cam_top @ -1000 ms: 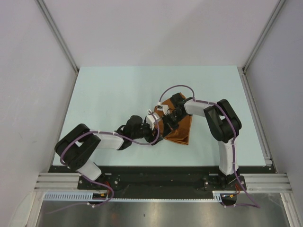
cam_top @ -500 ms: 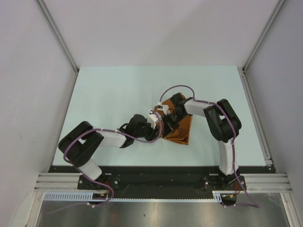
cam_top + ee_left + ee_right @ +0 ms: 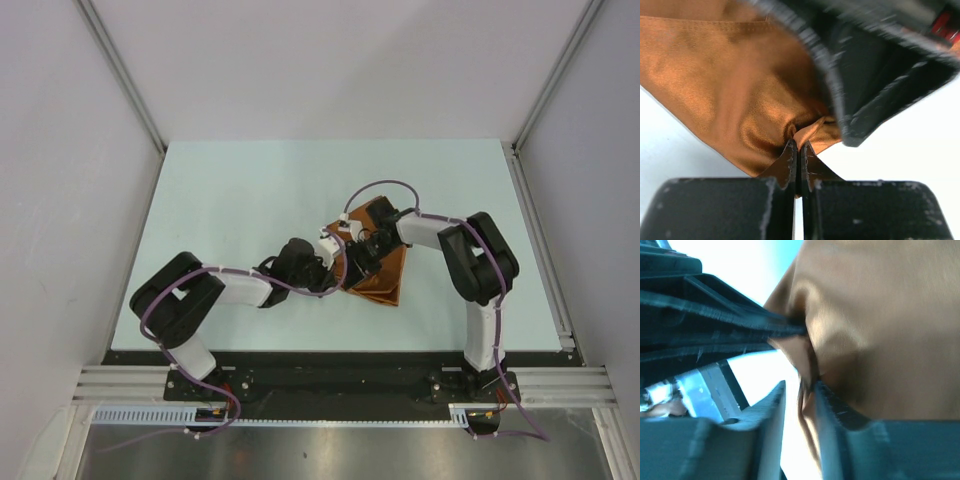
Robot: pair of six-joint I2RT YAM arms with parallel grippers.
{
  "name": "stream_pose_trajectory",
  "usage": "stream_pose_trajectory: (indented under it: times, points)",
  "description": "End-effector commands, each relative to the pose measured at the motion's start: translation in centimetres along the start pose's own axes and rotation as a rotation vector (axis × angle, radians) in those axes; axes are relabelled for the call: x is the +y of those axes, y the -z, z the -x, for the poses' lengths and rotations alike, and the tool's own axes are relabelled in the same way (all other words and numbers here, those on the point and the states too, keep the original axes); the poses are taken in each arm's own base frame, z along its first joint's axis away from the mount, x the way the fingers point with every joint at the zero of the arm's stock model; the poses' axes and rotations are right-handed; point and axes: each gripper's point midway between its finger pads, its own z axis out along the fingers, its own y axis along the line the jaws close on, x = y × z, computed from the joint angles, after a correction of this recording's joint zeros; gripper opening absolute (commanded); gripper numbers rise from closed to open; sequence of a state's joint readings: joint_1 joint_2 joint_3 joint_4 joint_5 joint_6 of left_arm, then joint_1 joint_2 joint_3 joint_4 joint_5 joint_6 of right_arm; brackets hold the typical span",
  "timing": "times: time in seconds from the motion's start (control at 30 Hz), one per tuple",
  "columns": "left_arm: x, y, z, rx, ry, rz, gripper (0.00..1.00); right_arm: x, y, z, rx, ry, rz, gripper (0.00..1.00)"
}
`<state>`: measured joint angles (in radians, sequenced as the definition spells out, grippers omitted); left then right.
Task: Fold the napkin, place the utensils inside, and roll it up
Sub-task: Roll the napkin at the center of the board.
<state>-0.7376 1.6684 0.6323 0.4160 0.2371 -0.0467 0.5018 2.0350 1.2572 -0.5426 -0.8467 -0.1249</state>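
Note:
The rust-orange napkin (image 3: 385, 272) lies folded near the middle of the pale table. My left gripper (image 3: 338, 264) reaches its left edge. In the left wrist view its jaws (image 3: 799, 146) are shut on a bunched fold of the napkin (image 3: 730, 85). My right gripper (image 3: 362, 250) hovers right beside it, over the cloth. In the right wrist view it (image 3: 800, 388) is open, with a bright gap between the fingers. A napkin fold (image 3: 875, 325) rests loosely against its right finger (image 3: 832, 402). The utensils are hidden.
The two grippers sit almost touching; the right gripper's black body (image 3: 880, 70) fills the upper right of the left wrist view. Grey walls enclose the table (image 3: 240, 190), and a metal rail (image 3: 540, 250) runs along its right edge.
My left gripper has slid right to the napkin's edge and shut on a fold. My right gripper, shut a second ago, has opened and let go of the cloth.

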Motion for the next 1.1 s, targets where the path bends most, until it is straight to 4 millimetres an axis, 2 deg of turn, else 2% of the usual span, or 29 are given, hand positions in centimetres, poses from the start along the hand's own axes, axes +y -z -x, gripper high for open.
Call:
stream_pose_trajectory:
  times: [0.0, 0.03, 0.07, 0.1, 0.13, 0.27, 0.33, 0.43, 0.5, 0.63, 0.77, 1.07]
  points:
    - [0.2, -0.3, -0.6, 0.039, 0.039, -0.002, 0.0, -0.1, 3.6, 2.1, -0.156, 0.07, -0.125, 0.4]
    - [0.2, -0.2, -0.8, 0.046, 0.048, -0.007, 0.0, -0.1, 4.1, 2.2, -0.179, 0.062, -0.146, 0.45]
    - [0.1, -0.1, -0.7, 0.045, 0.059, -0.021, 0.0, -0.2, 4.4, 1.2, -0.186, 0.05, -0.165, 0.5]
    - [0.2, -0.1, -0.8, 0.05, 0.068, -0.025, 0.0, 0.4, 5.7, 1.7, -0.231, 0.07, -0.192, 0.51]
    - [0.2, -0.1, -1.0, 0.057, 0.083, -0.032, 0.0, -0.1, 6.3, 1.6, -0.255, 0.078, -0.254, 0.59]
    - [0.6, 0.2, -1.2, 0.077, 0.139, -0.069, 0.0, 0.4, 8.2, 0.0, -0.321, 0.119, -0.399, 0.62]
    - [0.7, 0.1, -1.0, 0.083, 0.158, -0.084, 0.0, 0.3, 8.4, -0.1, -0.338, 0.163, -0.517, 0.66]
    - [0.7, 0.0, -0.8, 0.098, 0.179, -0.11, 0.0, 0.8, 8.2, -0.1, -0.341, 0.248, -0.639, 0.69]
    - [0.6, -0.1, -0.9, 0.108, 0.198, -0.132, 0.0, 0.3, 8.1, -0.6, -0.32, 0.257, -0.691, 0.68]
    - [1.2, 0.1, -0.6, 0.108, 0.235, -0.145, 0.0, 0.5, 6.6, -1.7, -0.255, 0.307, -0.733, 0.69]
    - [1.1, -0.1, -0.7, 0.115, 0.251, -0.165, 0.0, -0.6, 6.3, -2.4, -0.213, 0.35, -0.857, 0.69]
    - [1.2, -0.1, -0.9, 0.12, 0.245, -0.167, 0.0, -1.7, 5.4, -3.4, -0.137, 0.374, -0.904, 0.66]
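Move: The left gripper already pinches the folded near-left edge of the napkin; the stretch of near edge still to be taken lies about 8 cm to its right and 2 cm back. From the right gripper, which is just loosening beside it, that near edge lies some 6 cm right, 2 cm back and 1 cm below. The napkin's near right corner is roughly 11 cm right and 4 cm back, and the napkin's middle about 8 cm ahead and 5 cm right. Keep the left gripper shut on the folded edge, nearly in place, rolling its wrist some 15 degrees. Open the right gripper wide so it comes free of the cloth, lift it about 5 cm while drawing it as far to the right, then lower it roughly 3 cm over the near edge, swinging its fingers from pointing left to steeply down. ##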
